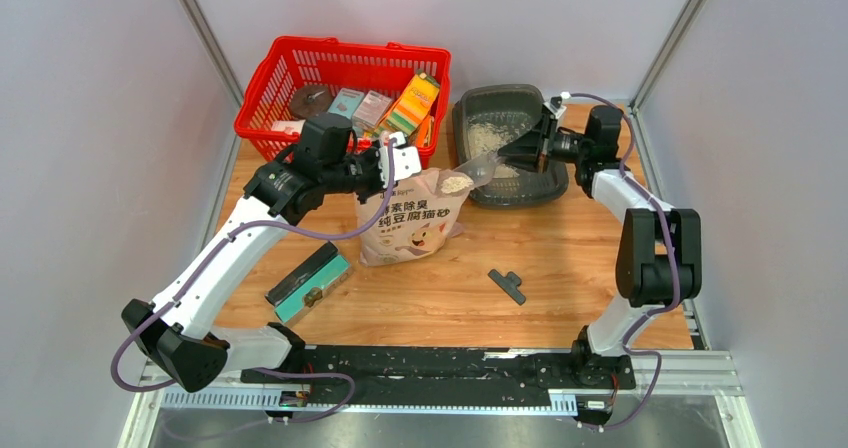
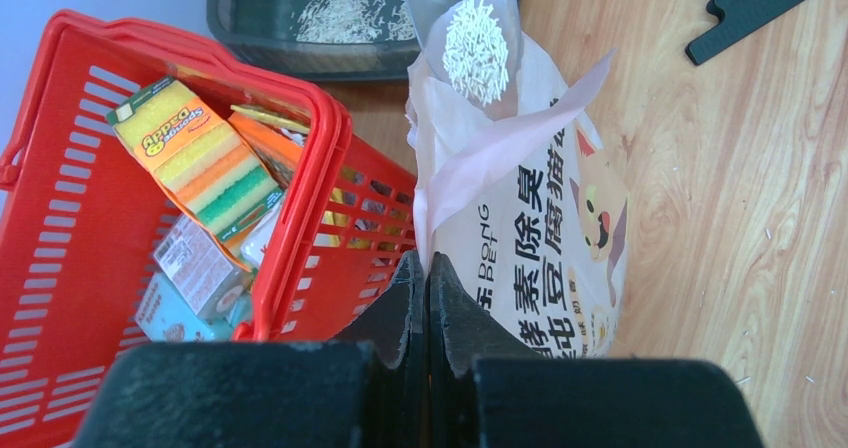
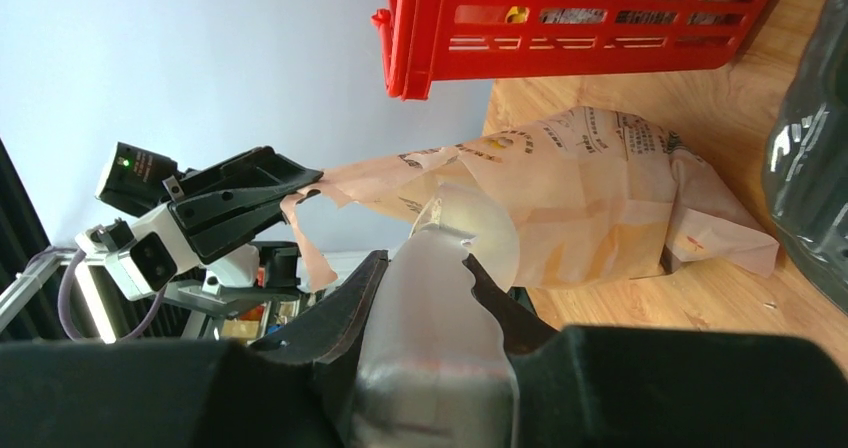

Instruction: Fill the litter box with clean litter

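The dark grey litter box (image 1: pixel 520 200) sits at the back right with a thin layer of clean litter (image 1: pixel 487 135) inside. The pinkish-beige litter bag (image 1: pixel 410 223) stands upright in the middle. My left gripper (image 1: pixel 395 158) is shut on the bag's torn top edge (image 2: pixel 427 268). My right gripper (image 1: pixel 532 140) is shut on the handle of a clear plastic scoop (image 3: pixel 435 298). The scoop bowl (image 2: pixel 477 33) holds a heap of pale granules and hangs over the bag's mouth, just short of the litter box (image 2: pixel 300 18).
A red mesh basket (image 1: pixel 340 93) full of packages stands at the back left, close behind the bag. A teal-and-black box (image 1: pixel 308 280) lies front left. A small black plastic piece (image 1: pixel 508 285) lies front right. Stray granules dot the wood.
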Action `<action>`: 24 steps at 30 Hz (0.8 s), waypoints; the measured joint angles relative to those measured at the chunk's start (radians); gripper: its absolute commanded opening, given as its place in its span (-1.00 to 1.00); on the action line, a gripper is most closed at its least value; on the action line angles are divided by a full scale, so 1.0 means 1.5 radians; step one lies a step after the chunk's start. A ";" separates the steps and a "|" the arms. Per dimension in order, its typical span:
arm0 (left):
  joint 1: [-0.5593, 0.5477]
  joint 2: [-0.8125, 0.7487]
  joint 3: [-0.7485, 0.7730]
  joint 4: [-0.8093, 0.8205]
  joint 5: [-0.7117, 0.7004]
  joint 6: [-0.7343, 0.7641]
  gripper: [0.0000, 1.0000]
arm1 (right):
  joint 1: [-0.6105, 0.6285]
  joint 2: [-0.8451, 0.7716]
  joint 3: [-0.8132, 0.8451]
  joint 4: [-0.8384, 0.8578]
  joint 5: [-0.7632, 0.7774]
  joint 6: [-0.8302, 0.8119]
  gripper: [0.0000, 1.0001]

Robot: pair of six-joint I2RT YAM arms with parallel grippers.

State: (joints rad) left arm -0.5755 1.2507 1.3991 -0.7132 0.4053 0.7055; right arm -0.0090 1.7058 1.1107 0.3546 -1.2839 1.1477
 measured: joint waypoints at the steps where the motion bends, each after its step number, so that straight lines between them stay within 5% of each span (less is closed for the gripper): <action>1: 0.000 0.000 0.000 0.000 0.000 0.000 -1.00 | -0.004 0.000 0.000 0.001 0.000 0.002 -1.00; 24: 0.000 0.000 0.000 -0.001 0.000 -0.003 -1.00 | -0.152 0.048 0.040 0.022 0.000 0.030 -1.00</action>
State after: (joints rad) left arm -0.5755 1.2510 1.3991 -0.7139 0.4049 0.7017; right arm -0.2363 1.7779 1.1702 0.3870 -1.2835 1.1919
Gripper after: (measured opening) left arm 0.019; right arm 0.290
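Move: The litter box is centred roughly 5 cm ahead of the right hand, 3 cm to its right and some 20 cm below; that hand already grips the loaded clear scoop. The litter bag's body is about 18 cm to this hand's left, 10 cm back and 12 cm lower, and the red basket some 33 cm left, 14 cm ahead, 12 cm below. From the left hand the box is about 23 cm right, 10 cm ahead, 25 cm down. The loaded scoop is carried from the bag's open mouth to over the litter box: the right hand takes it about 9 cm to the right and, mostly late in the move as it speeds up, some 5 cm forward, nearly level. The wrist swings roughly 15 degrees clockwise, fingers keeping their grip on the handle. The left hand stays still, pinching the bag's top edge. ##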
